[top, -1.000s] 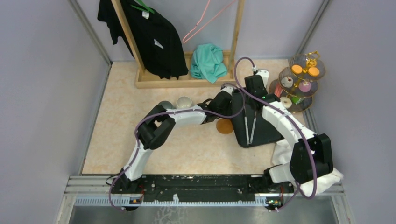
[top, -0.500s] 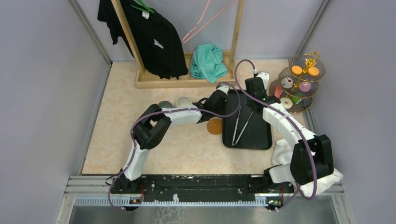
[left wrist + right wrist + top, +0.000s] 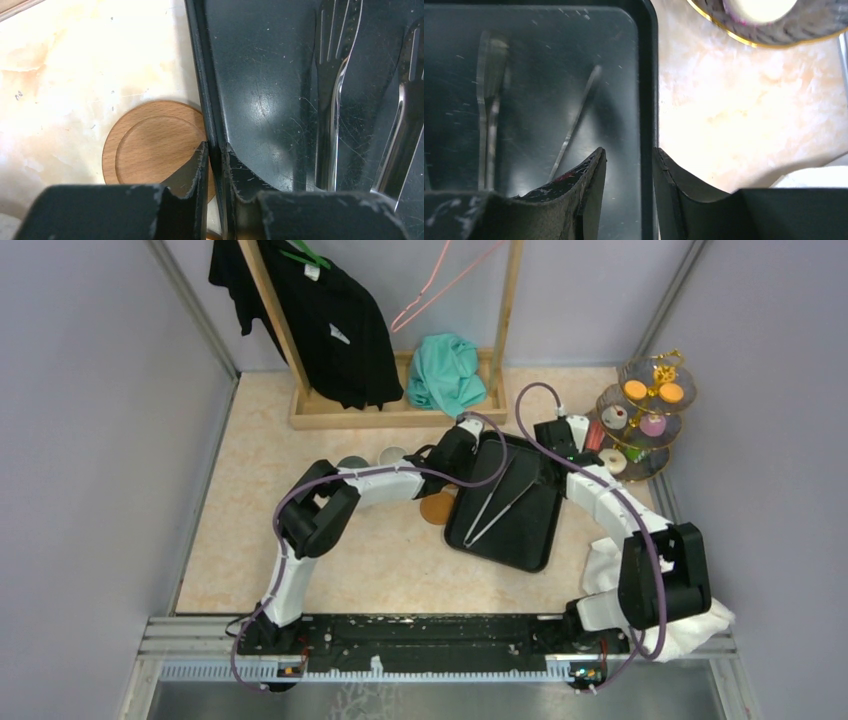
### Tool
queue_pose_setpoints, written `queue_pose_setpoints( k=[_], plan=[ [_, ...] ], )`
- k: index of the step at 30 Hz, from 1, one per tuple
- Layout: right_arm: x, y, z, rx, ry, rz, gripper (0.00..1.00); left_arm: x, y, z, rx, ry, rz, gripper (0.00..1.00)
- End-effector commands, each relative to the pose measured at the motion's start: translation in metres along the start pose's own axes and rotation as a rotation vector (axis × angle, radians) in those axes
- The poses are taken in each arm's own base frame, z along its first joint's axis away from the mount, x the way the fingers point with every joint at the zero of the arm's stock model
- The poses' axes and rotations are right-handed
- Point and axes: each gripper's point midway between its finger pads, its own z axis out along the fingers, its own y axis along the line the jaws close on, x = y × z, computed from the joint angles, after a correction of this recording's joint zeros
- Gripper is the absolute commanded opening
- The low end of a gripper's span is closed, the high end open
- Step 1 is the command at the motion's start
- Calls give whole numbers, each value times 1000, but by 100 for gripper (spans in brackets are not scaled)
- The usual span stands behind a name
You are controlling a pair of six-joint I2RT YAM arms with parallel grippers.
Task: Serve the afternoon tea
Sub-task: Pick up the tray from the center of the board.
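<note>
The glass three-tier stand (image 3: 655,468) with a gold frame stands at the far right, holding orange discs (image 3: 636,389) and other sweets. A grey mug (image 3: 352,462) peeks out behind the left arm. My left gripper (image 3: 455,455) (image 3: 215,150) is shut on the left rim of the black tray (image 3: 520,530) (image 3: 260,75). My right gripper (image 3: 560,440) (image 3: 629,155) straddles the tray's right rim (image 3: 647,100), open, with its inner finger clear of it. The stand's bottom tier (image 3: 714,15) shows just beyond, with a pale sweet (image 3: 759,5) on it.
Long metal tongs (image 3: 498,495) (image 3: 332,100) lie in the tray. A wooden coaster (image 3: 437,508) (image 3: 150,150) sits against the tray's left rim. There is a white mug (image 3: 393,453) by the grey one, a clothes rack (image 3: 400,410) at the back, and a white cloth (image 3: 610,570) near the right.
The tray has slid left and turned, with the coaster moving left beside it. My left gripper has closed on its rim. My right gripper's jaws have widened.
</note>
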Motion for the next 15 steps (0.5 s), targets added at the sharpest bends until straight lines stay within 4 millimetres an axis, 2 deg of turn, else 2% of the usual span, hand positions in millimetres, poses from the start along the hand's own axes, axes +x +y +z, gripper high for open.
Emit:
queue_pose_setpoints(
  k=[1, 7, 15],
  plan=[
    [26, -10, 14, 35, 77, 60, 40, 18, 19, -3, -31, 66, 63, 15],
    [58, -15, 23, 48, 149, 90, 40, 18, 20, -1, -18, 70, 62, 16],
    [80, -13, 35, 61, 210, 99, 40, 19, 17, -3, 5, 69, 32, 23]
  ],
)
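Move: The right hand hangs open above the tray's right side: the rim spot it goes for is about 5 cm back, 1 cm right and 8 cm below. On the tray, the right fork's middle lies some 10 cm left and 4 cm back of the hand; the cake stand is about 17 cm right and 9 cm ahead. The left hand already has the left rim between its fingers; from it that right rim spot is roughly 18 cm right and 10 cm back. Down and back goes the right hand, sinking about 7 cm while drawing back some 4 cm and tipping its fingers roughly 10 degrees further down, slowing as it comes to the tray's right rim. Its fingers stay open, one on either side of the rim at the end. The left hand stays put with its fingers around the left rim, its grip easing slightly. ##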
